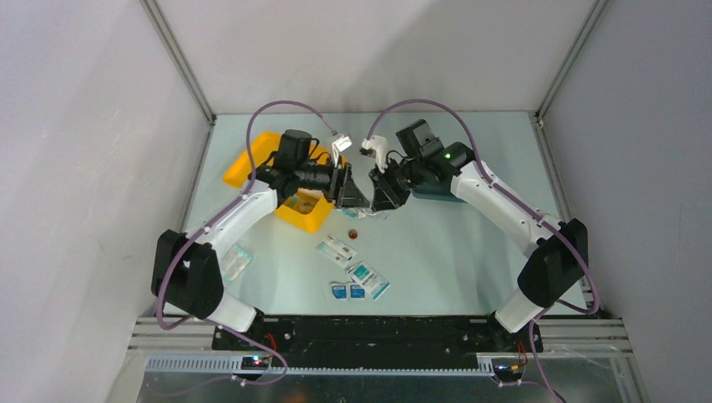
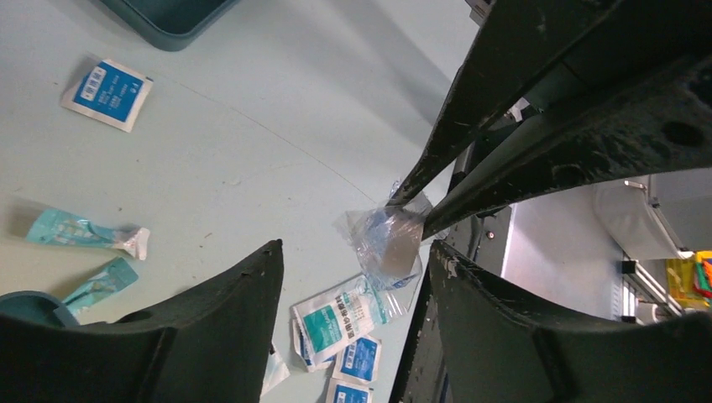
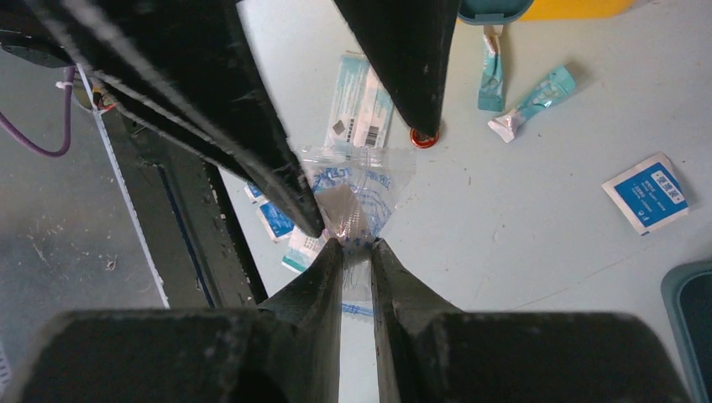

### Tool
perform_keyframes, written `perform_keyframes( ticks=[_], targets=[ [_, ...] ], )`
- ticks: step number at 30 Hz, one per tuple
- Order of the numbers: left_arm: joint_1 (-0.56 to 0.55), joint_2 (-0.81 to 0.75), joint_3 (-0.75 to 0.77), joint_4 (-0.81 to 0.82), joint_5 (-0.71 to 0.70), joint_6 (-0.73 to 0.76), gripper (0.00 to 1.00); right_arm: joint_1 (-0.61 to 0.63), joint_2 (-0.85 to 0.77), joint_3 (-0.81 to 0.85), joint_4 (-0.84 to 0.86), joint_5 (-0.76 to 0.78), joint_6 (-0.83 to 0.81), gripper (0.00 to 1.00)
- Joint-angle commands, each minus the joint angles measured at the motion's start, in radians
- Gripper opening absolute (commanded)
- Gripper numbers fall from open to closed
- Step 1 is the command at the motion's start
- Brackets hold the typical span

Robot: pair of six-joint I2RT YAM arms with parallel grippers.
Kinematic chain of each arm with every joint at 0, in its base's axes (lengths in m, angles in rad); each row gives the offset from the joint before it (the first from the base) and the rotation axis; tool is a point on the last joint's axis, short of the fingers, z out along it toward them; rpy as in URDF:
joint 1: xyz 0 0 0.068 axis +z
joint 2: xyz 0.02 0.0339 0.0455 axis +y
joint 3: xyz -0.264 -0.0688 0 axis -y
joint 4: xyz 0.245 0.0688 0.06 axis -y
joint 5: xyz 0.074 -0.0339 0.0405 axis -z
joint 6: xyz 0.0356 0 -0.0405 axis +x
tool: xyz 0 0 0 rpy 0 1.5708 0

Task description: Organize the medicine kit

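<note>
The yellow medicine kit [image 1: 250,165] stands open at the back left, partly under my left arm; its edge shows in the right wrist view [image 3: 579,8]. My right gripper [image 1: 384,195] [image 3: 357,243] is shut on a clear plastic pouch [image 3: 354,201] [image 2: 388,243] and holds it above the table's middle. My left gripper [image 1: 353,189] [image 2: 357,260] is open, facing the right one, with its fingers [image 2: 243,311] on either side of the pouch. The pouch sits close to the left gripper's right finger; I cannot tell if they touch.
A dark teal tray [image 1: 437,191] [image 2: 168,17] lies under the right arm. White-and-teal packets [image 1: 336,249] [image 1: 368,280], blue sachets [image 1: 347,291] [image 3: 648,191], two teal stick sachets [image 3: 537,96] [image 2: 84,231] and a small red ring [image 1: 353,234] [image 3: 424,137] lie loose. Another packet [image 1: 238,260] lies at the left.
</note>
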Motion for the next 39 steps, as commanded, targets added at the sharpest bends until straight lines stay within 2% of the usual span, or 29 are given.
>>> perform_keyframes(
  ticks=[1, 4, 8, 12, 17, 22, 26, 28, 31, 33, 37, 39],
  targets=[
    [-0.011, 0.022, 0.042, 0.025, 0.08, -0.03, 0.6, 0.004, -0.001, 0.039, -0.002, -0.033, -0.003, 0.18],
    [-0.012, 0.035, 0.044, 0.028, 0.096, -0.032, 0.45, 0.001, 0.0, 0.036, -0.002, -0.03, -0.003, 0.18],
    [-0.011, 0.045, 0.039, 0.028, 0.109, -0.029, 0.3, -0.004, 0.001, 0.029, 0.002, -0.029, -0.001, 0.21],
    [-0.01, 0.049, 0.041, 0.027, 0.12, -0.03, 0.18, -0.02, -0.001, 0.031, -0.003, -0.028, 0.0, 0.35],
    [0.045, 0.018, 0.033, 0.028, 0.103, -0.047, 0.14, -0.072, -0.041, 0.039, -0.036, -0.069, -0.004, 0.51],
    [0.218, -0.019, 0.038, 0.024, 0.102, -0.094, 0.14, -0.15, -0.12, 0.0, -0.041, -0.094, -0.021, 0.57],
    [0.339, -0.069, 0.036, -0.018, 0.096, -0.075, 0.13, -0.18, -0.158, -0.06, -0.02, -0.059, -0.028, 0.58],
    [0.381, -0.087, 0.059, -0.102, 0.058, -0.004, 0.14, -0.187, -0.166, -0.085, -0.004, -0.062, -0.026, 0.58],
    [0.397, -0.092, 0.113, -0.288, -0.078, 0.251, 0.14, -0.19, -0.167, -0.102, 0.005, -0.063, -0.023, 0.58],
    [0.398, -0.086, 0.118, -0.388, -0.162, 0.356, 0.15, -0.19, -0.161, -0.103, 0.009, -0.065, -0.02, 0.58],
    [0.397, -0.048, 0.087, -0.435, -0.317, 0.458, 0.14, -0.19, -0.146, -0.103, 0.013, -0.07, -0.016, 0.59],
    [0.396, -0.024, 0.078, -0.452, -0.341, 0.481, 0.14, -0.19, -0.142, -0.103, 0.013, -0.07, -0.017, 0.59]
  ],
)
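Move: The clear bag hangs in the right hand's closed fingers, its middle about 2 cm left of that hand's point and 1 cm lower; it reaches between the left hand's open fingers, some 2 cm to that hand's right, 1 cm back and 1 cm lower. From the left hand the yellow box lies about 16 cm left, 5 cm ahead and 14 cm down, the teal tubes 5 cm left and 2 cm back, the red cap 4 cm left and 7 cm back, both roughly 18 cm below. The clear bag changes hands in mid-air: the left fingers close and pinch it, then the right fingers open, let go and draw off about 6 cm to the right, slightly higher. The left hand carries it some 16 cm left and 7 cm forward to over the yellow box, swinging about 20 degrees counter-clockwise, and at the end dips and tips its fingers downward. ##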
